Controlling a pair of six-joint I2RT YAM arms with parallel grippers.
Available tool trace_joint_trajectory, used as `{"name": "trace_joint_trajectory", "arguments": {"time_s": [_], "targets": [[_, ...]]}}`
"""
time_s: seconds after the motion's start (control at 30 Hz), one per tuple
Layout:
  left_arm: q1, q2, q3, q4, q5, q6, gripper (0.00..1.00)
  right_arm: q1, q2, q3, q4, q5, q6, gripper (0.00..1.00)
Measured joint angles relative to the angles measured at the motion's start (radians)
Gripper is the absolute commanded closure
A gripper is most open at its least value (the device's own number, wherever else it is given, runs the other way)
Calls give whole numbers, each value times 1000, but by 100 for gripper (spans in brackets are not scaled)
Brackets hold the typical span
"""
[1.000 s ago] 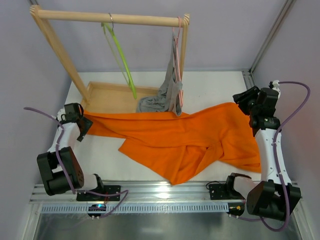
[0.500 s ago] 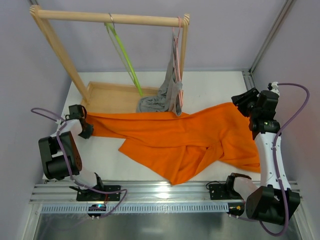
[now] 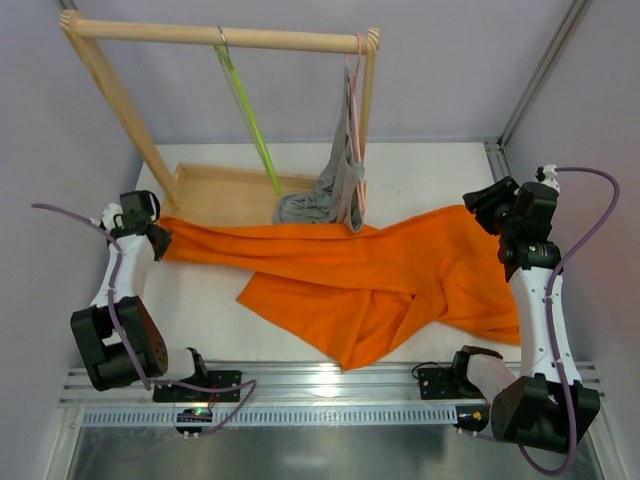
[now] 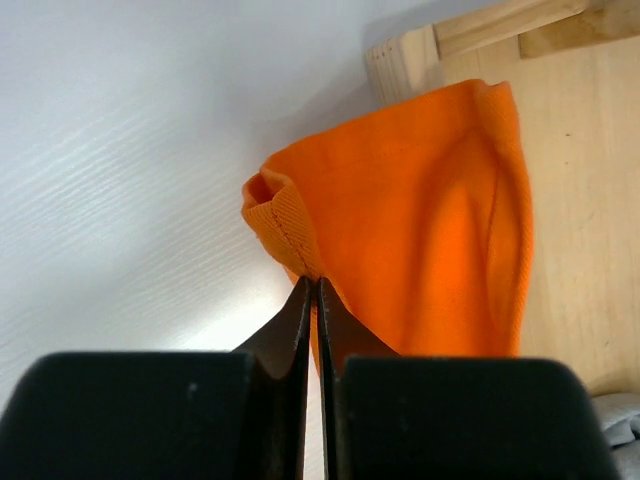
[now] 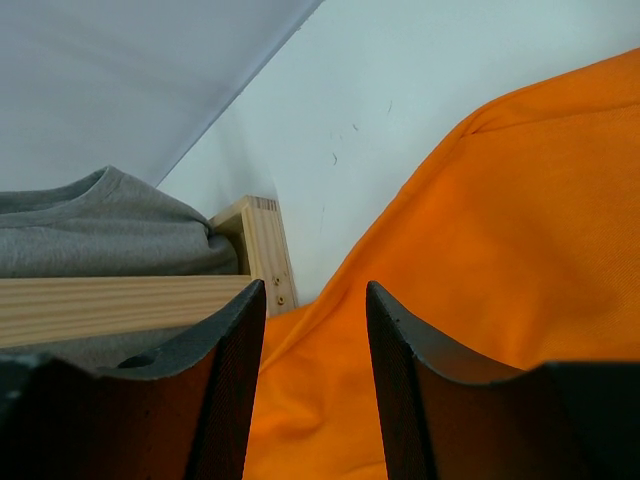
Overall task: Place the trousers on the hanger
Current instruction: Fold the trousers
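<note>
The orange trousers (image 3: 380, 275) lie spread across the table from the left edge to the right. My left gripper (image 3: 154, 238) is at their left end, shut on the hem of one leg. In the left wrist view the fingertips (image 4: 311, 286) pinch the ribbed hem of the trousers (image 4: 420, 220), which bunch up beyond them. The lime-green hanger (image 3: 250, 120) hangs bare from the wooden rail by its metal hook. My right gripper (image 3: 487, 207) hovers over the trousers' right end. It (image 5: 315, 300) stands open above the orange cloth (image 5: 500, 250) with nothing between its fingers.
A wooden rack (image 3: 220, 36) with a flat wooden base (image 3: 225, 192) stands at the back. A grey garment (image 3: 335, 190) hangs on a pink hanger (image 3: 352, 70) at the rail's right end and droops onto the base. The garment (image 5: 90, 225) and base (image 5: 262, 245) also show in the right wrist view.
My left gripper has shut on the trouser hem and drawn it slightly left and back. The green hanger swings a little. The right arm has barely moved.
</note>
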Motion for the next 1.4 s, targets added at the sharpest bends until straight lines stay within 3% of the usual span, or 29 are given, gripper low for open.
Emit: {"name": "trace_joint_trajectory", "arguments": {"time_s": [0.17,0.2,0.3,0.4,0.63,1.0,1.2,1.4], "targets": [[0,6,-9,-43,-34,5,99,0,-2,0,-9,0,-5,52],[0,8,-16,-47,-36,7,83,0,-1,0,-13,0,-7,52],[0,10,-20,-70,-40,20,53,0,-2,2,-31,-3,-15,52],[-24,-5,-24,-83,-51,37,44,0,-2,10,-56,-16,-19,52],[-337,-224,-94,-108,-99,48,44,0,-16,22,-101,-52,-23,52],[-737,-437,-337,-127,-8,-72,43,-1,-138,-37,-240,-48,5,52],[-832,-480,-409,-121,-3,-154,43,-1,-184,-64,-288,-22,11,52],[-850,-480,-462,-109,-2,-215,42,-1,-208,-81,-343,20,13,52]]}}
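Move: The shut left fingers still hold the trousers' left end; the loose leg corner lies about 18 cm right, 9 back and 9 below. The wooden tray's middle is some 20 cm right and 15 ahead of that hand, 8 below. From the right hand, the loose corner is roughly 57 cm left, 10 back, and the trousers' right end 5 cm right, 3 back, both about 23 below. Left hand releases trousers, swings about 25 cm right-back towards the loose corner; right hand draws back 8 cm. ##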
